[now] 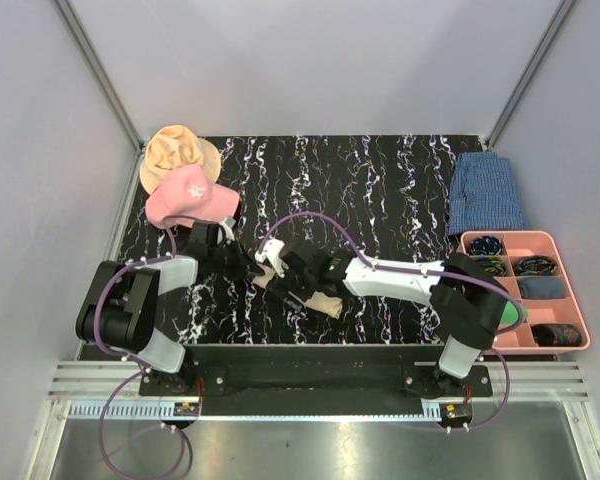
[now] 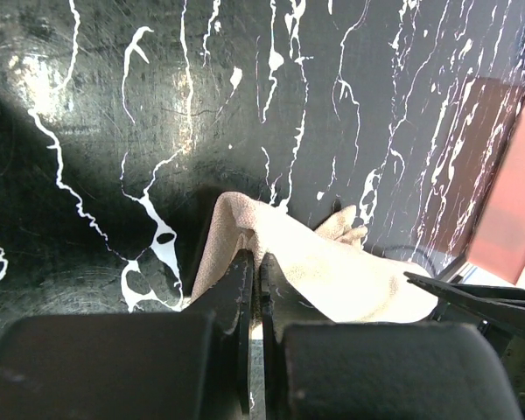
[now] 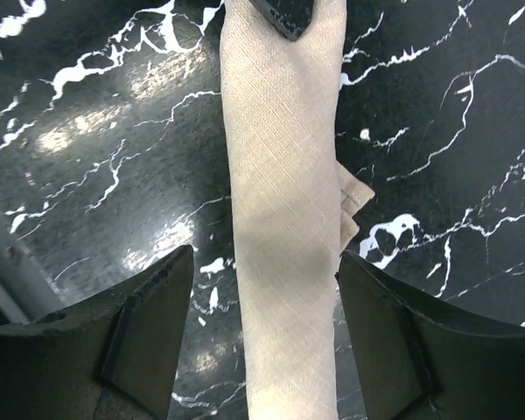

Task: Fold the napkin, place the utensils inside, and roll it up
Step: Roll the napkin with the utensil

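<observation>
The beige napkin [image 3: 284, 219] lies rolled into a long tight tube on the black marble table, with a folded corner sticking out on one side. In the top view only part of the napkin [image 1: 323, 303] shows under the arms. My left gripper [image 2: 255, 262] is shut, pinching one end of the napkin [image 2: 332, 262]. My right gripper [image 3: 264, 271] is open and straddles the roll, both fingers clear of the cloth. From above, the left gripper [image 1: 258, 268] and the right gripper [image 1: 298, 275] meet near the table's front middle. The utensils are hidden.
A pink cap [image 1: 190, 195] and a tan floppy hat [image 1: 175, 150] sit at the back left. A blue checked cloth [image 1: 487, 192] lies at the back right. A pink compartment tray [image 1: 574, 300] with small items stands at the right edge.
</observation>
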`<state>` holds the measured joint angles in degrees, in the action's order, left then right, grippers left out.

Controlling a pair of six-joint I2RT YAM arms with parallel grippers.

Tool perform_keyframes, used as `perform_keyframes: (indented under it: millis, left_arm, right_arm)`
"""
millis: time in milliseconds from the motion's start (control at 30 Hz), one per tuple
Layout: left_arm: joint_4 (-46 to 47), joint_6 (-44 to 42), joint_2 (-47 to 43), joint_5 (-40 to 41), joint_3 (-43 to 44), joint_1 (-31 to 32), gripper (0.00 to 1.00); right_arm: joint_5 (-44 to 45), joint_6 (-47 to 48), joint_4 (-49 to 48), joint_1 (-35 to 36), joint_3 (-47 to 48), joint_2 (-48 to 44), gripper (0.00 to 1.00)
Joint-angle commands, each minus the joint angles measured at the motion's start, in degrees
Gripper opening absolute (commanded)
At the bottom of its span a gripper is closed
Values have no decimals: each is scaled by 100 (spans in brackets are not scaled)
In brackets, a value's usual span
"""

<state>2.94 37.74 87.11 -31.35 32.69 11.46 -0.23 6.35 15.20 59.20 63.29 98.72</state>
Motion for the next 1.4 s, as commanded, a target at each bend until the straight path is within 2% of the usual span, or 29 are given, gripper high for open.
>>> perform_keyframes:
  millis: [0,333,500,600,633,733,767,833,867,1033,1233,1367]
  left_arm:
    - [-180,-170,131,103,212,-4,0]
    - [-206,-153,148,33,335,5,0]
    - [-171,-144,87,6,361,5,0]
    - [-153,-126,-36,-2,370,-4,1]
    - [-162,-117,-80,6,387,-13,4]
    - [-188,-109,-273,85,431,-39,27]
    - [-215,-109,-334,129,449,-48,42]
    - [-276,-108,-528,287,467,-74,52]
    - [-276,-117,-659,340,449,-83,60]
    - [-364,-135,-994,551,230,-92,65]
    - [13,-205,-1232,332,-218,-92,65]
    - [75,-214,-1161,200,-368,-92,63]
  right_arm:
    - [550,332,-281,197,-18,191,76]
    - [814,271,-281,215,-71,780,74]
    - [279,-36,-202,31,-45,982,71]
    - [-292,-212,-62,-163,8,1132,65]
    - [-598,-239,61,-215,60,1211,59]
    - [-1231,-362,193,-417,87,1290,48]
    - [-1425,-397,220,-461,96,1299,44]
    - [-1960,-494,264,-620,96,1325,42]
    - [-2111,-555,264,-672,96,1334,40]
    - [-3068,-600,255,-1058,131,1483,38]
    - [-4001,-846,264,-1437,307,1843,38]
    - [-4292,-837,264,-1657,404,2063,37]
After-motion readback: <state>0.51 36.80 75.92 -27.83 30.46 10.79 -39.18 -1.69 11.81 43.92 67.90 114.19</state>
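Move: The napkin roll's middle is about 1 cm right and 1 cm back of the right hand, some 4 cm below it; a loose flap sticks out on its far side, about 2 cm ahead of that hand and 5 cm down. The left hand already pinches the roll's left end, with the middle about 9 cm to its right, 5 cm back and slightly lower. The pink cap lies some 17 cm ahead of the left hand and 13 cm to its left. The right hand sinks about 4 cm with its fingers open astride the napkin roll, then half closes them to grip it by its near and far sides and tilts some 35 degrees, swinging the fingertips back towards the base. Once the right fingers have begun to close, the left fingers open wide and let go of the roll's left end, that hand rising about 4.5 cm before starting back down and slightly back. ##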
